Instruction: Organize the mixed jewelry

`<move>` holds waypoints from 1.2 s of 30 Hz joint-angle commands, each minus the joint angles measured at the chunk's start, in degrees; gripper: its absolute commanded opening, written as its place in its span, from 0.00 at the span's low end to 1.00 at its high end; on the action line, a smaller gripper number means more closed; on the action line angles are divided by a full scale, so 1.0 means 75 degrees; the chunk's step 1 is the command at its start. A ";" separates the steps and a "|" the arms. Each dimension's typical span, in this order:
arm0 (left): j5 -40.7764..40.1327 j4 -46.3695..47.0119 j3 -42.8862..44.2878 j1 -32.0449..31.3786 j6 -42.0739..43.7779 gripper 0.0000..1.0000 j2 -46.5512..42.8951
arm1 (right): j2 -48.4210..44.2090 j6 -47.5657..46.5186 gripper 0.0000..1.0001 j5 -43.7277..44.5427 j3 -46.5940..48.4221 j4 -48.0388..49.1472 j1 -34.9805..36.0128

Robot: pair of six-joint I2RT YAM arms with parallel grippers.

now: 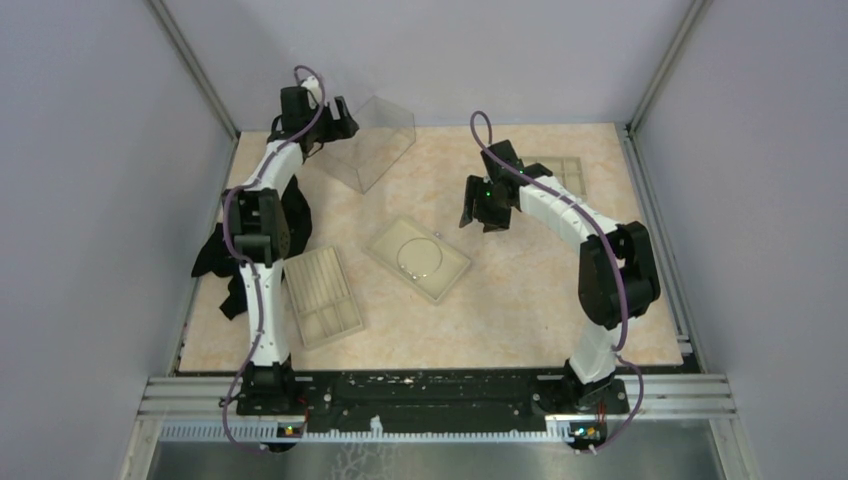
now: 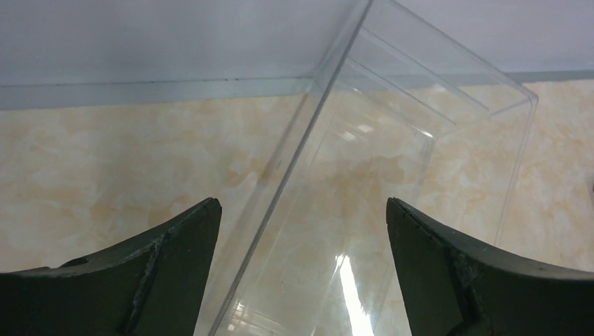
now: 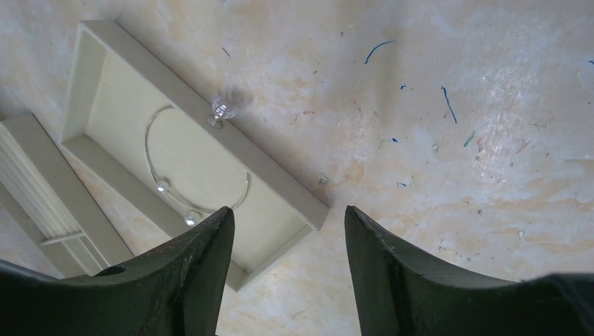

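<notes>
The thin silver wire hoop [image 1: 400, 262] lies in a shallow beige tray [image 1: 440, 242] at mid-table. In the right wrist view the hoop [image 3: 146, 143] ends in two small beads, and a tiny clear faceted piece [image 3: 220, 110] sits on the rim of that tray [image 3: 273, 171]. My right gripper [image 1: 485, 205] hovers open up and to the right of the tray. In its own view the right gripper [image 3: 288, 213] is over the tray's corner with nothing between the fingers. My left gripper [image 1: 335, 120] is open at the back left, and in its own view this gripper [image 2: 303, 210] has its fingers either side of the clear plastic box [image 2: 392, 140].
The clear plastic box [image 1: 370, 140] stands near the back wall. A ridged beige tray [image 1: 322, 295] lies by the left arm and also shows at the edge as a ridged tray [image 3: 42, 189]. A compartmented tray [image 1: 562, 172] sits behind the right arm.
</notes>
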 commanded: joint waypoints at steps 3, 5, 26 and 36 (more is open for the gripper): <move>0.1171 0.0223 -0.1125 -0.0170 0.0580 0.93 -0.0866 | 0.0034 0.0156 0.59 0.0031 0.0318 0.0067 0.0070; 0.1467 0.0245 -0.1632 -0.0274 0.0768 0.93 -0.1225 | 0.0037 0.0164 0.59 0.0043 0.0310 0.0096 0.0062; 0.1319 -0.0338 -0.3778 -0.1366 0.0852 0.98 -0.3196 | 0.0501 0.0273 0.59 0.0641 0.1159 0.0461 -0.0132; 0.1838 -0.0069 -0.4080 -0.0921 -0.0643 0.98 -0.3653 | 0.3398 0.0852 0.59 0.0045 0.4224 0.0387 -0.0512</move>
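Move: The clear box has its middle about 8 cm to the right of the left hand, 3 cm back and 5 cm below, its upper left wall running between the open fingers. From that hand, the hoop tray lies some 34 cm back and 20 cm right, and the black cloth 29 cm back and 15 cm left. From the right hand, the box is about 28 cm ahead and 24 cm left, the hoop tray 4 cm back and 12 cm left, and the divided tray 23 cm ahead and 17 cm right. Back and to the right, the left hand draws about 15 cm and 12 cm with fingers still wide, hooking the clear box by its left wall and yawing some 25 degrees clockwise, then rises about 5 cm at the near-left corner. The right hand waits, then reaches forward about 12 cm, part-open, past the hoop tray towards the box. ##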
